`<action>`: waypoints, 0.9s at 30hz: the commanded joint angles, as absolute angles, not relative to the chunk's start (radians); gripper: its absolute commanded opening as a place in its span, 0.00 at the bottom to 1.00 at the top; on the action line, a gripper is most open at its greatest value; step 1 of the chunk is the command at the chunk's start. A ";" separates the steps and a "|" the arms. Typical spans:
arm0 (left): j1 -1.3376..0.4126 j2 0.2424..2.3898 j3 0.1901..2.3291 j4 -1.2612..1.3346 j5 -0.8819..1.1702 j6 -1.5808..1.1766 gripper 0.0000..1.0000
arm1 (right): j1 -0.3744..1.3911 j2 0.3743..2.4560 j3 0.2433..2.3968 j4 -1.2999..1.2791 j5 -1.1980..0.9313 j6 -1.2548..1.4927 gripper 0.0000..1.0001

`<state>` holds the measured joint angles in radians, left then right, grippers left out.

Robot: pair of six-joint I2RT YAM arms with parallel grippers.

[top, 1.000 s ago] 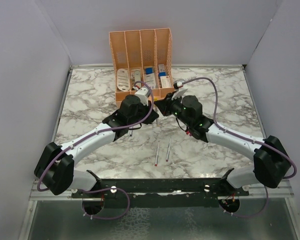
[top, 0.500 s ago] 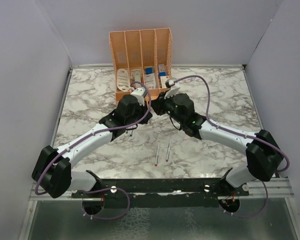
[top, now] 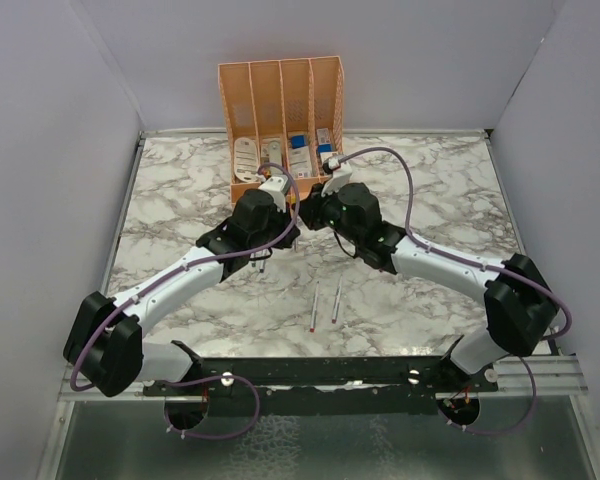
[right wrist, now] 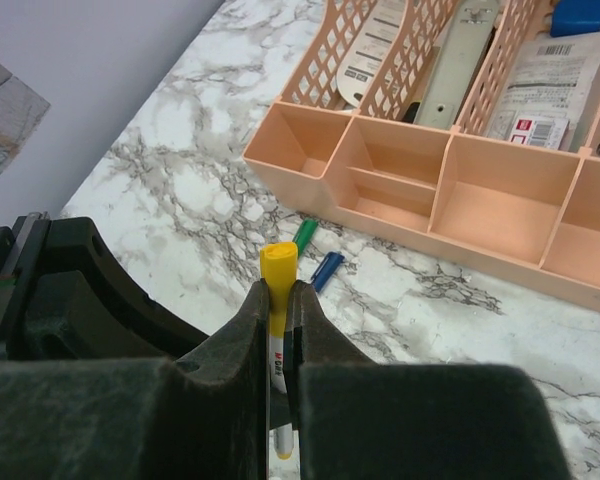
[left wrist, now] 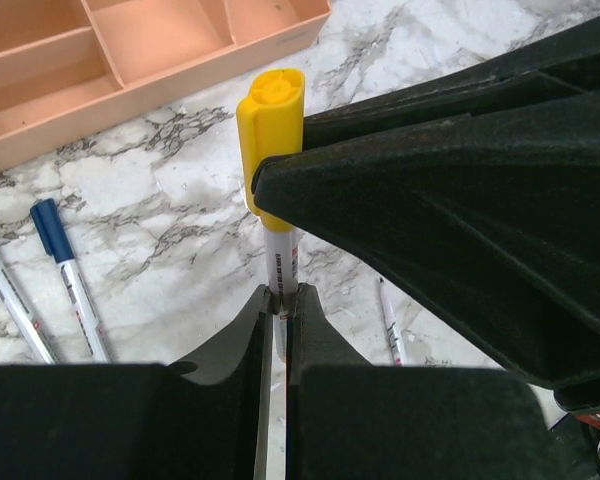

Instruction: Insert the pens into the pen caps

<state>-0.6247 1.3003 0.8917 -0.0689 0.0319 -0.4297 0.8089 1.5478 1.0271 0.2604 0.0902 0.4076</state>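
My left gripper is shut on the grey-white barrel of a pen and holds it upright above the table. A yellow pen cap sits on that pen's upper end. My right gripper is shut on this yellow cap, with the barrel running down between its fingers. In the top view the two grippers meet in front of the organiser, left and right. A blue-capped pen and a green-capped pen lie on the marble below.
The peach organiser stands at the back of the table, its low front compartments close behind the grippers. Two loose pens lie on the marble nearer the arm bases. One of them shows in the left wrist view.
My right arm has shifted slightly left together with the left gripper. The two grippers still meet at the yellow-capped pen.
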 commanded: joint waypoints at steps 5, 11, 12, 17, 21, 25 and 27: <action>-0.603 1.315 0.940 -0.036 0.027 -0.474 0.00 | 0.853 1.592 1.068 -0.020 0.067 0.384 0.05; -0.604 1.360 0.899 -0.107 0.052 -0.507 0.00 | 0.853 1.566 1.138 -0.014 0.184 0.355 0.33; -0.604 1.370 0.900 -0.119 0.050 -0.507 0.00 | 0.853 1.559 1.146 -0.009 0.204 0.347 0.36; -0.603 1.414 0.916 -0.182 0.009 -0.490 0.00 | 0.853 1.510 1.165 0.004 0.351 0.325 0.40; -0.584 1.467 0.952 -0.231 -0.003 -0.474 0.00 | 0.853 1.465 1.153 -0.017 0.514 0.324 0.40; -0.550 1.553 1.008 -0.297 0.001 -0.458 0.00 | 0.852 1.425 1.140 -0.064 0.611 0.323 0.40; -0.537 1.610 1.050 -0.332 -0.003 -0.445 0.00 | 0.851 1.407 1.132 -0.084 0.627 0.330 0.40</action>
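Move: The yellow cap is already on the upright pen: its middle is between the right fingertips, about 5 cm above the left hand point, where the left fingers grip the barrel. From the left hand, the finished blue pen lies about 8 cm ahead, 8 cm left and 17 cm below, with the green pen 2 cm farther left and 1 cm farther out. The nearer uncapped pen lies 8 cm back and 5 cm right on the table. The yellow-capped pen stays pinched by its barrel in the left hand and is lowered about 8 cm towards the table by the blue pen, drifting slightly left as the fingers tip down some 15-20 degrees. The right hand first sinks about 2 cm, its fingers opening partway to let go of the cap, then draws off right and up, swinging clockwise. ##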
